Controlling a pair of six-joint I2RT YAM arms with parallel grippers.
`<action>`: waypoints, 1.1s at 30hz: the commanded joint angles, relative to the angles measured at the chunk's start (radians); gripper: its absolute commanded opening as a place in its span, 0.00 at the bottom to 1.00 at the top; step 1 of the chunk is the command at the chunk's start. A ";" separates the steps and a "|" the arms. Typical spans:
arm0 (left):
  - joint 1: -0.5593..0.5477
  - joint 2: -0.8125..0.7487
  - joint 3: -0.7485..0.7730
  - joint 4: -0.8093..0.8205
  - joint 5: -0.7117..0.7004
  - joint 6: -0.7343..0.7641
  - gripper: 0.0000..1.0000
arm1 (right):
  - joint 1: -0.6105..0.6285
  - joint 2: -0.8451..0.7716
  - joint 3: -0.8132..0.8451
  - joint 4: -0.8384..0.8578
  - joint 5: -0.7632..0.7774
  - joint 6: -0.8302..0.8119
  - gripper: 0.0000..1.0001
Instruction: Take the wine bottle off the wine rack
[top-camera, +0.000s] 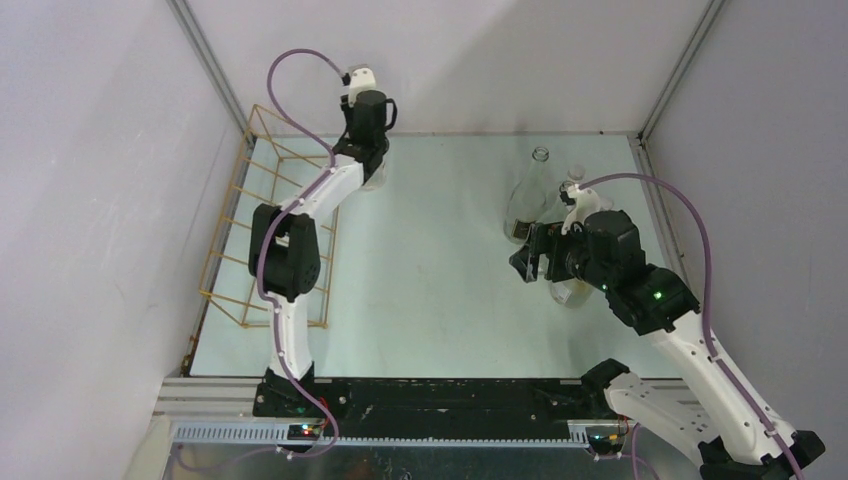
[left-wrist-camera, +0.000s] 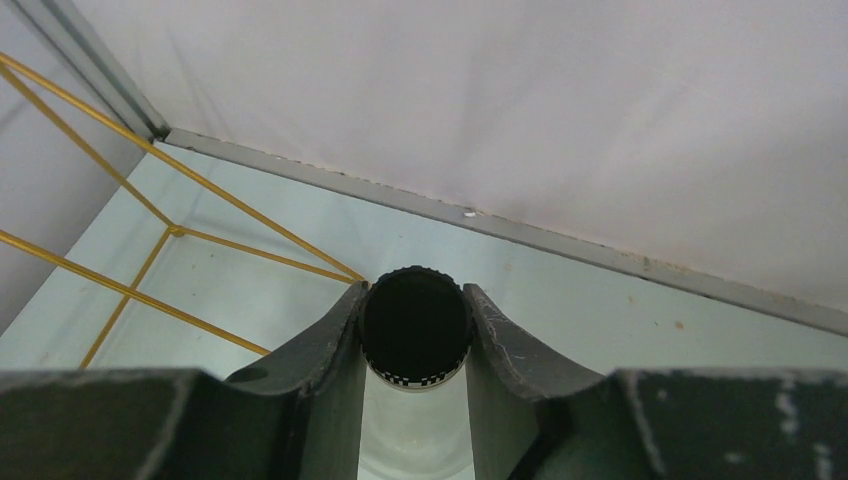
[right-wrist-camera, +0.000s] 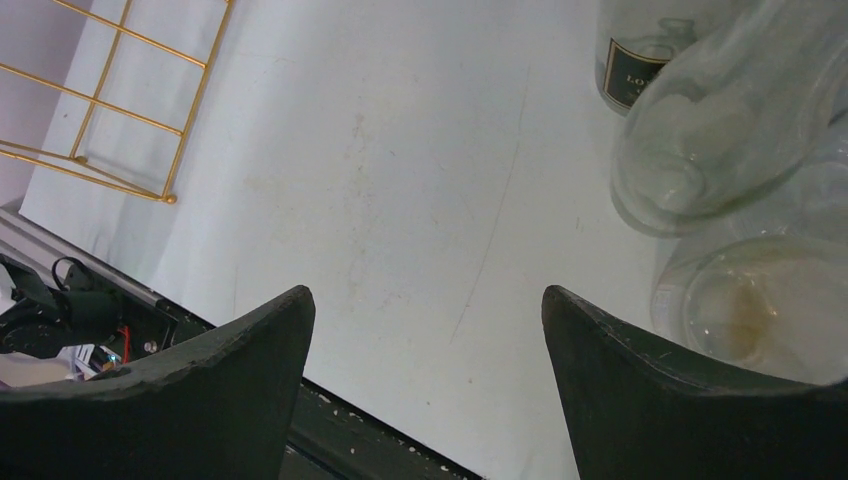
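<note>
The wine bottle (left-wrist-camera: 415, 330) is clear glass with a black screw cap. My left gripper (left-wrist-camera: 415, 300) is shut on its cap and neck, one finger on each side. From above, the left gripper (top-camera: 365, 135) is at the table's far left, and a little of the bottle's glass (top-camera: 376, 178) shows under it, just right of the rack's far end. The gold wire wine rack (top-camera: 262, 225) runs along the left wall with nothing lying in it; its wires (left-wrist-camera: 170, 230) also show left of the cap. My right gripper (top-camera: 527, 262) is open, with nothing between its fingers.
Three clear bottles crowd the right side: a labelled one (top-camera: 530, 200), one to its right and one under the right wrist (top-camera: 570, 293). In the right wrist view they sit right of the fingers (right-wrist-camera: 720, 110). The back wall is close behind the left gripper.
</note>
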 joint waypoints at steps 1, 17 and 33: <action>-0.043 -0.131 0.034 0.196 -0.050 0.053 0.00 | -0.003 -0.027 -0.004 -0.017 0.037 -0.003 0.86; -0.145 -0.226 -0.083 0.209 -0.020 0.082 0.00 | -0.004 -0.069 -0.023 -0.022 0.044 0.004 0.86; -0.306 -0.384 -0.301 0.242 -0.052 0.027 0.00 | -0.003 -0.116 -0.028 -0.043 0.055 0.014 0.87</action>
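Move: The left hand holds the capped wine bottle by its top, body hanging below. The standing bottle with the black label, nearest of the group it heads for, is about 35 cm to its right and 14 cm back, its middle some 15 cm lower; the tall clear bottle is 39 cm right and 20 cm back, and the empty rack's middle 20 cm left and 16 cm back. From the right hand, the black-label bottle is about 24 cm straight ahead, 15 cm lower. Keeping its grip on the capped end, the left hand carries the hanging bottle away from the rack and over the open table towards the standing bottles, about 11 cm to the right and 9 cm back, at nearly the same height, first mostly rightward and then more back towards the base as the hand turns some 15 degrees clockwise. Meanwhile the empty right hand, its fingers still wide open, eases about 2 cm back and to the right. ##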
